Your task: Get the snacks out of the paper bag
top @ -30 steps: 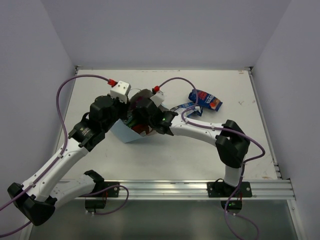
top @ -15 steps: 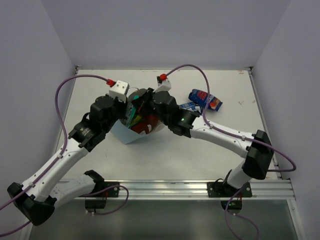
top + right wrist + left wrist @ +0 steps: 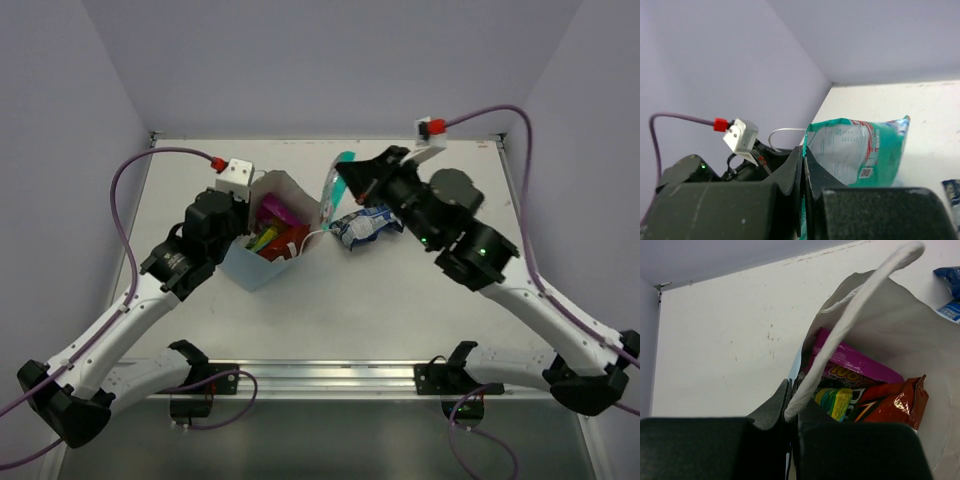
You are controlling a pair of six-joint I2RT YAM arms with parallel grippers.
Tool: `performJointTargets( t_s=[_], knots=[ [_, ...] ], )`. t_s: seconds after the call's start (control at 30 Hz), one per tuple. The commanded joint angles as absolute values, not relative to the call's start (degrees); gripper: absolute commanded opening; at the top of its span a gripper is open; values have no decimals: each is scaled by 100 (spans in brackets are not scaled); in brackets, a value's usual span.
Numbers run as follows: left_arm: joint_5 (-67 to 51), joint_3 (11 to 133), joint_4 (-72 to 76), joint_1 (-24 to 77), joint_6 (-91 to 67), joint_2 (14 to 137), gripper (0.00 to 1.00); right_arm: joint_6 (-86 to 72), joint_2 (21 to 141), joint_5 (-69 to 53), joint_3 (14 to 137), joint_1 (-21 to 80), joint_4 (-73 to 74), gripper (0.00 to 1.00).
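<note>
The light-blue paper bag [image 3: 243, 266] stands open left of centre. My left gripper [image 3: 244, 218] is shut on its near-left rim, where the white loop handle [image 3: 850, 320] starts. Inside lie a magenta packet [image 3: 855, 362], a green-yellow packet [image 3: 832, 400] and a red-orange Doritos packet [image 3: 890, 402]. My right gripper [image 3: 345, 175] hangs above the table just right of the bag. It is shut on the edge of a teal packet [image 3: 860, 152], which dangles clear of the bag [image 3: 332, 190]. A blue-and-white packet [image 3: 362, 225] lies on the table under it.
A darker blue packet [image 3: 950, 277] lies beside the blue-and-white one, right of the bag. The right arm [image 3: 480, 255] reaches across the right half of the table. Purple cables [image 3: 130, 190] loop above both arms. Walls stand close on three sides.
My right gripper has come up out of the bag and swung right, carrying the teal packet. The left gripper has kept its hold on the bag's rim.
</note>
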State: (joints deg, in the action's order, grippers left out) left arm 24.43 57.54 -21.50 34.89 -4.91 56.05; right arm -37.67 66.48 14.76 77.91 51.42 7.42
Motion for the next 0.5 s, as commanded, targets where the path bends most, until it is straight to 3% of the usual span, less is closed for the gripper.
performJointTargets(
  t_s=[0.0,0.23,0.47],
  knots=[
    [2777,6012,-1855,3498,-448,5625,0,-3226,5829,1335,8095,4843,1343,0],
    [2786,6108,-1749,3498,-387,5713,0,-3040,4423,2731,7077,4519,2311,0],
    [2830,6328,-1714,3498,-255,5766,0,-3348,4043,3155,5495,4395,2883,0]
  ],
)
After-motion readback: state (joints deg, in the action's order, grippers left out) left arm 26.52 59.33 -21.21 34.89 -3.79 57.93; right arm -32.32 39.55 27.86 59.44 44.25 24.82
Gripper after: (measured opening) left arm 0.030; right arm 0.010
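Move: Open table nearer than the snacks already out, where the right hand seems headed with the green snack, is some 8 cm ahead, 18 cm right and 43 cm below it. The blue-white pack lies about 18 cm ahead, 8 cm right; the dark-blue pack 28 cm ahead, 21 cm right; the paper bag 8 cm ahead, 18 cm left. From the left hand that spot is about 40 cm right and 4 cm ahead, the bag's middle 6 cm right, 4 cm ahead and 16 cm below. Swinging the pinched green snack away from the paper bag, the right hand goes quickly some 16 cm right, arching up about 5 cm before dropping well below its starting height, and drawing back a few centimetres. Its wrist turns about 20 degrees clockwise, fingers staying shut; the left hand keeps holding the bag's handle almost in place. ##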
